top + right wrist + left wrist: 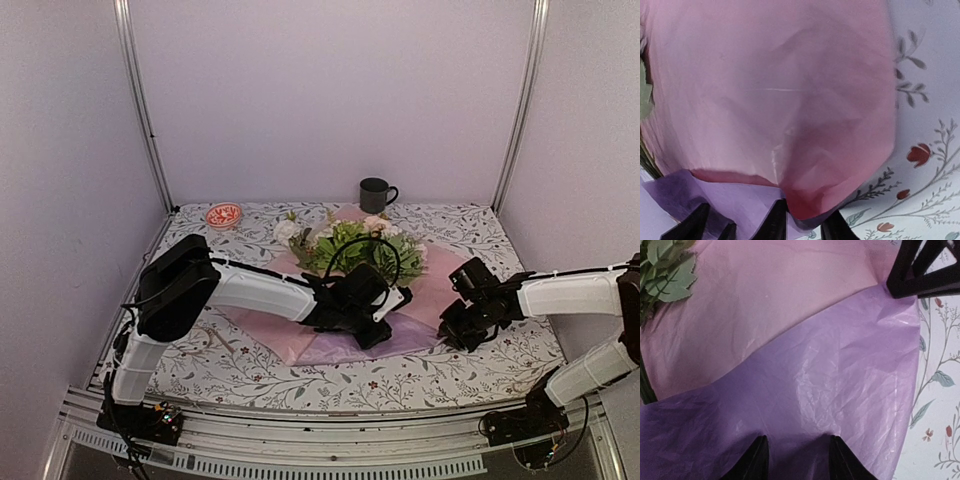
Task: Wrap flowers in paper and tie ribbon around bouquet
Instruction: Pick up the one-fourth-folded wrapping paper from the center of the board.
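Observation:
The flowers [350,245], pink and white blooms with green sprigs, lie on the paper [290,335], a pink and lilac sheet spread on the cloth. My left gripper [378,330] is low over the sheet's front part. Its fingers [760,462] stand apart with lilac paper [840,365] flat under them, nothing pinched. A green leaf [670,275] shows at the top left. My right gripper [452,330] is at the sheet's right corner. In the right wrist view the pink corner [840,165] rises into the right gripper [805,225], between its closing fingers. The ribbon is out of view.
A dark mug [375,194] stands at the back centre, and a small red-patterned bowl [223,215] at the back left. The floral table cloth [480,380] covers the table. The right gripper's black body [925,270] sits at the paper's edge in the left wrist view.

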Controlling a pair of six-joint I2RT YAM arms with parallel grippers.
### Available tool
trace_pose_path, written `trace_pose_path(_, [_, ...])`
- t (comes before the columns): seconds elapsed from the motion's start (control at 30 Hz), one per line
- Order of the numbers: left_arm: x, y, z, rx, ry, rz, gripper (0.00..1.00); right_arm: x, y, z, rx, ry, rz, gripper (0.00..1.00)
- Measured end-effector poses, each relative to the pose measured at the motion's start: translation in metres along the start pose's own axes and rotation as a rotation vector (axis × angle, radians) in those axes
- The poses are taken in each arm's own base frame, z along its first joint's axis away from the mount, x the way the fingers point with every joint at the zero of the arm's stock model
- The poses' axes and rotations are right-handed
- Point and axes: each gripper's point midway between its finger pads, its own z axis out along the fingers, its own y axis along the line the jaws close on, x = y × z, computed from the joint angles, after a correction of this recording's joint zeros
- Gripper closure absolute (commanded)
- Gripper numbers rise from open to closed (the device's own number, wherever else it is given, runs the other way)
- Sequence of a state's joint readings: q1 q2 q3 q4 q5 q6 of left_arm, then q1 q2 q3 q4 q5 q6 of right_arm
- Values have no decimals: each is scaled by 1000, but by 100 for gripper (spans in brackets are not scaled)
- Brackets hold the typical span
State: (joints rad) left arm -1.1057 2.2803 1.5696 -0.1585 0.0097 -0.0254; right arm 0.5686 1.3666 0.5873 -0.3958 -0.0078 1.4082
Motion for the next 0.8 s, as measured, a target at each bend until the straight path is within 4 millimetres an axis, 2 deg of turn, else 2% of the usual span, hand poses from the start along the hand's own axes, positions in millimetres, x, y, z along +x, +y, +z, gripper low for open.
trace_pose_path(0.17, [0, 3, 0, 17, -12, 5, 58, -2, 1, 2, 34, -28, -15, 100])
trace_pose_path(0.27, [-1, 2, 0, 39, -17, 9, 58, 0, 9, -5, 51, -78, -115, 100])
trace_pose_path(0.3, [-1, 3, 0, 46, -18, 8, 58, -1, 20, -9, 61, -113, -183, 100])
trace_pose_path(0.4, [-1, 4, 0, 71, -19, 5, 58, 15, 49, -18, 41, -159, -349, 100])
trace_pose_path(0.53, [-4, 7, 2, 85, -25, -11, 58, 52, 97, -46, -64, -275, -623, 100])
trace_pose_path(0.6, [-6, 8, 2, 98, -29, -32, 58, 71, 115, -60, -139, -329, -742, 100])
trace_pose_path(0.7, [-7, 7, 3, 125, -46, -60, 58, 82, 128, -75, -233, -382, -859, 100])
trace_pose_path(0.8, [-7, 6, 1, 142, -76, -73, 57, 76, 125, -80, -261, -442, -949, 100])
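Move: The right corner of the folded wrapping paper is directly at my right fingertips, at most a centimetre below, between pads that are half closed. The flowers lie some 24 cm ahead of my right hand and 19 cm to its left. The fold's left corner is about 31 cm to its left and 5 cm back. From my left hand, already resting on the fold, that right corner is some 14 cm to the right and a centimetre ahead. I finish shutting my right fingers on the paper's corner, then sweep it up and left, about 12 cm each way, to above and just beside my left hand, the wrist turning counter-clockwise and tipping the fingers forward, roughly 60 degrees altogether. My left fingertips keep the fold down, gap unchanged, tilting some 10 degrees. ##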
